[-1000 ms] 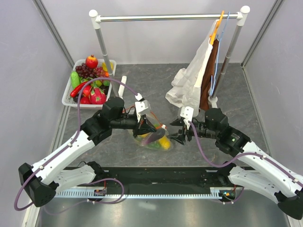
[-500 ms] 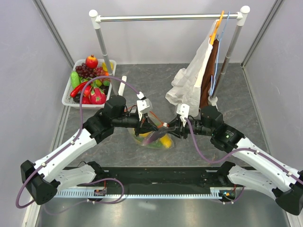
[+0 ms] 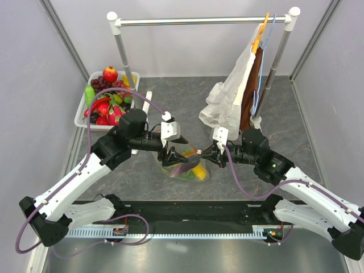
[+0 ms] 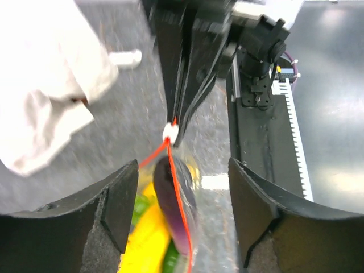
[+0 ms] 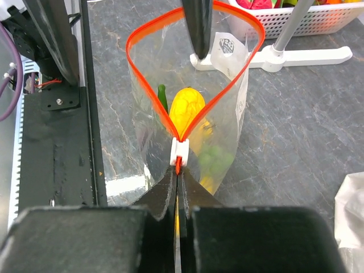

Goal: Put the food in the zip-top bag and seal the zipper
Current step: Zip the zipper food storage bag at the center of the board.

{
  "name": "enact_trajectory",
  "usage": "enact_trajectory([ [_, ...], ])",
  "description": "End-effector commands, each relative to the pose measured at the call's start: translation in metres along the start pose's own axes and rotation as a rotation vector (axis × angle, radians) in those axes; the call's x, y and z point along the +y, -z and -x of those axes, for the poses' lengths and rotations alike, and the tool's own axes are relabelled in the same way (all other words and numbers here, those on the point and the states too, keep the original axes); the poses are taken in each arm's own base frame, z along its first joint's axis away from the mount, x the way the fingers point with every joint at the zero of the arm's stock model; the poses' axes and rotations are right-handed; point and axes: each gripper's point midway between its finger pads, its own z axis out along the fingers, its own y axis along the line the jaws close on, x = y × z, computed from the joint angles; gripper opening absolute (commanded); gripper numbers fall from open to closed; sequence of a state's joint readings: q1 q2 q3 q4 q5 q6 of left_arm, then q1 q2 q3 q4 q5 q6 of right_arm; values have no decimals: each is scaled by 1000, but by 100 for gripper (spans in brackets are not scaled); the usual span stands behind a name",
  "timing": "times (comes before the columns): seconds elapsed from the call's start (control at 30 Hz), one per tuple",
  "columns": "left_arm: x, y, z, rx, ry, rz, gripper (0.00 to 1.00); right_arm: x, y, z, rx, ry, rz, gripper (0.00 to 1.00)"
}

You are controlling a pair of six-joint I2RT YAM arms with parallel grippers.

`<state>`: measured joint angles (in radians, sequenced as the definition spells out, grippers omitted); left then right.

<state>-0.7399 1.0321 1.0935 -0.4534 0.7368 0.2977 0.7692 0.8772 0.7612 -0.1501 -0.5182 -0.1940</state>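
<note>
The clear zip-top bag hangs from my right gripper between both arms, holding a purple eggplant, a yellow lemon and green grapes. Its orange-red zipper gapes in a wide loop, with the white slider at the end nearest my right gripper. My right gripper is shut on the zipper strip just behind the slider. My left gripper is open, straddling the bag's edge without touching it. More food stays in the basket.
A white basket stands at the back left. A clothes rack spans the back, with a white cloth hanging on the right; its left foot lies just behind the bag. A black rail runs along the near edge.
My right gripper shut on the zipper by the slider. My left gripper opened and let go of the bag's edge.
</note>
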Motion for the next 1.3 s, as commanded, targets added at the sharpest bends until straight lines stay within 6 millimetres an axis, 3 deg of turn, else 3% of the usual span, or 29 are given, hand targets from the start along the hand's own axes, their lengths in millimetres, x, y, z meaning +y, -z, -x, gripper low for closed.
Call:
enact_trajectory([
  [0.0, -2, -6, 22, -40, -198, -114, 66, 0, 2, 10, -38, 78, 5, 0],
  [0.23, 5, -34, 17, -15, -268, -168, 54, -3, 6, 14, -48, 82, -19, 0],
  [0.53, 9, -52, 15, 3, -258, -167, 48, -2, 7, 17, -64, 82, -19, 0],
  [0.73, 8, -53, 6, 21, -238, -165, 25, 0, 8, 15, -62, 81, -19, 0],
  [0.77, 8, -50, 5, 24, -235, -156, 18, -1, 9, 16, -64, 82, -21, 0],
  [0.87, 12, -45, -9, 62, -218, -128, 7, 1, 11, 15, -64, 86, -21, 0],
  [1.03, 35, -16, -25, 95, -186, -41, 3, 2, 16, 13, -59, 90, -31, 0],
  [1.27, 45, 26, -56, 196, -189, 29, 2, 0, 22, 10, -56, 94, -65, 0],
])
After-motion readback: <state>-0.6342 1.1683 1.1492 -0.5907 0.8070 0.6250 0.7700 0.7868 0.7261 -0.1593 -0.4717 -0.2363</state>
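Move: The white slider of the zipper bag sits at the shut right fingertips, about 2 cm to the left of the right hand; from the open left hand it lies some 5 cm to the right, 1 cm ahead and 2 cm lower. The eggplant hangs in the bag roughly 9 cm below the left hand and 4 cm to its right, with a yellow vegetable about 3 cm beyond it to the right, 2 cm nearer the bases and slightly lower. The slider beside the right fingers is reached by the open left hand, which goes about 5 cm right and ends slightly lower, turning some 10 degrees clockwise, then shuts on it. The left hand then draws the slider along the orange zipper, leftward nearly 6 cm and forward about 3, still moving, while the right hand keeps its pinch on the zipper end and eases 1 cm or so to the right. ##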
